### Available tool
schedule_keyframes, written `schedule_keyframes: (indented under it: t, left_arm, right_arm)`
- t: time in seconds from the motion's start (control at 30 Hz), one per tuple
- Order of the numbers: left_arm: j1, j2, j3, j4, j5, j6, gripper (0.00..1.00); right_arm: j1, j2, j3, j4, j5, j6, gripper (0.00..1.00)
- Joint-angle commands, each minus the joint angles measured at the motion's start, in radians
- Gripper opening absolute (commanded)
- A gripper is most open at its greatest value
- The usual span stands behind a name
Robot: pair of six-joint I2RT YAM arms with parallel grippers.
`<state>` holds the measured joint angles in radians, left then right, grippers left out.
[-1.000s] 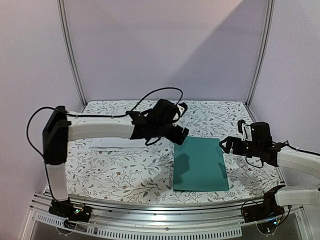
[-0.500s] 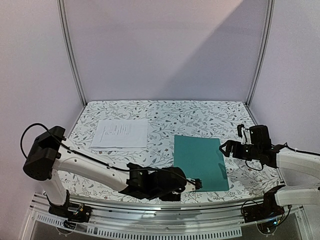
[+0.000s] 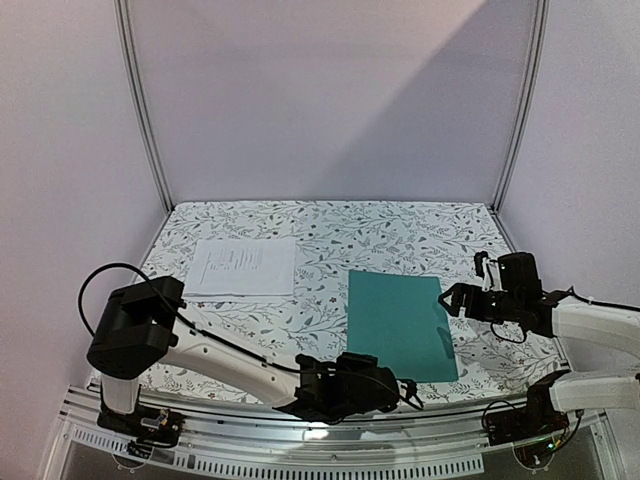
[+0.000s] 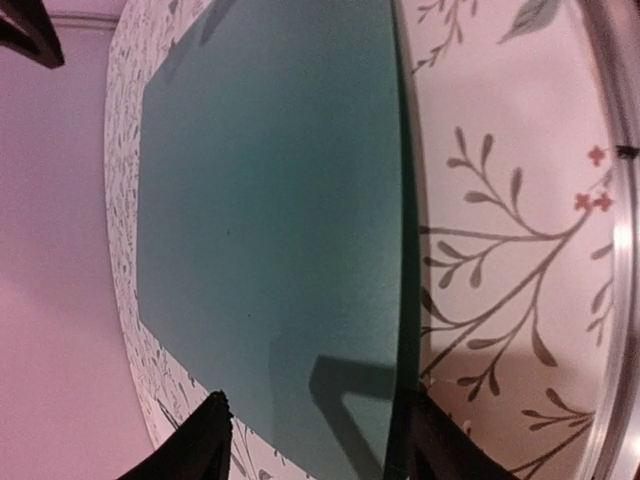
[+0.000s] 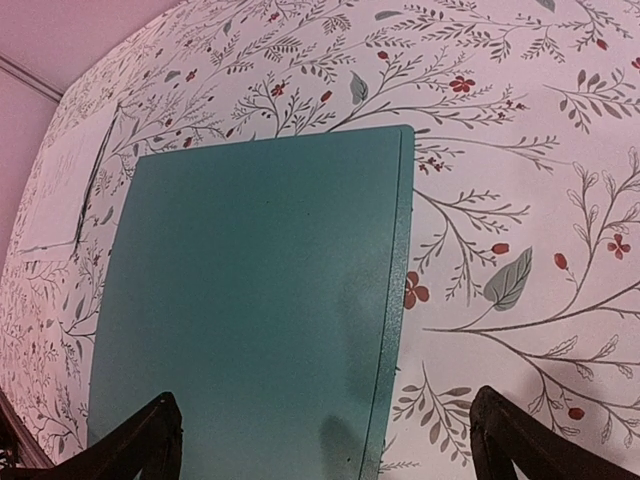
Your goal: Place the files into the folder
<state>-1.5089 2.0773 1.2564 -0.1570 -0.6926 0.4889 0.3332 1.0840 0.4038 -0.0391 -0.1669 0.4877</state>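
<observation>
The teal folder [image 3: 400, 325] lies closed and flat on the right half of the flowered table. The files [image 3: 242, 266], white printed sheets, lie apart at the back left, also seen as files [image 5: 70, 190] at the left edge of the right wrist view. My left gripper [image 3: 405, 385] is low at the folder's near left corner. In its wrist view the left gripper [image 4: 320, 430] is open, its fingers either side of the folder [image 4: 270, 220] corner. My right gripper [image 3: 455, 297] hovers open at the folder's right edge, over the folder [image 5: 250, 300] spine strip.
A metal rail [image 3: 330, 425] runs along the table's front edge, right under the left arm [image 3: 230, 365]. Purple walls and two upright poles [image 3: 145, 110] close in the back and sides. The flowered tablecloth [image 3: 260, 330] lies between files and folder.
My left arm swung from the folder's far left corner down to its near left corner by the front rail, and its jaws narrowed. The right arm, folder and files stayed put.
</observation>
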Motion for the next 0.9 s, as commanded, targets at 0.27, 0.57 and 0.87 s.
schedule_keyframes:
  t: [0.27, 0.57, 0.87]
  left_arm:
    - [-0.023, 0.073, 0.01, 0.162, -0.242, 0.041, 0.39]
    - [-0.01, 0.157, -0.021, 0.568, -0.44, 0.269, 0.13]
    - [0.033, 0.076, -0.041, 0.566, -0.486, 0.076, 0.0]
  right_arm:
    - [-0.005, 0.02, -0.003, 0.008, -0.005, 0.0, 0.99]
    - [-0.003, 0.0, 0.016, -0.02, -0.001, 0.002, 0.99]
    - [-0.012, -0.085, 0.068, -0.068, 0.035, 0.005, 0.99]
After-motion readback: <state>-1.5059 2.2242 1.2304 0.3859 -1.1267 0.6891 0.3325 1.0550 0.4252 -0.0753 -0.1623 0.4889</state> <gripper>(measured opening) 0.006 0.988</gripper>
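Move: My left hand is low at the folder's near-left corner, with the near edge between its half-open fingers. The folder's middle lies about 15 cm ahead of that hand and 10 cm to its right, roughly 2 cm lower. The files lie some 29 cm ahead of it and 28 cm to its left. From my open right hand the folder's middle is about 11 cm to the left, 2 cm back and 6 cm below. I close my left fingers from about half open to shut, pinching the near-left corner of the folder's top cover, while pushing forward about 5 cm against the near edge. Late on, the hand also lifts, some 3 cm in all, and the fingers tip up by roughly 25 degrees, prising the cover away from the back one. ##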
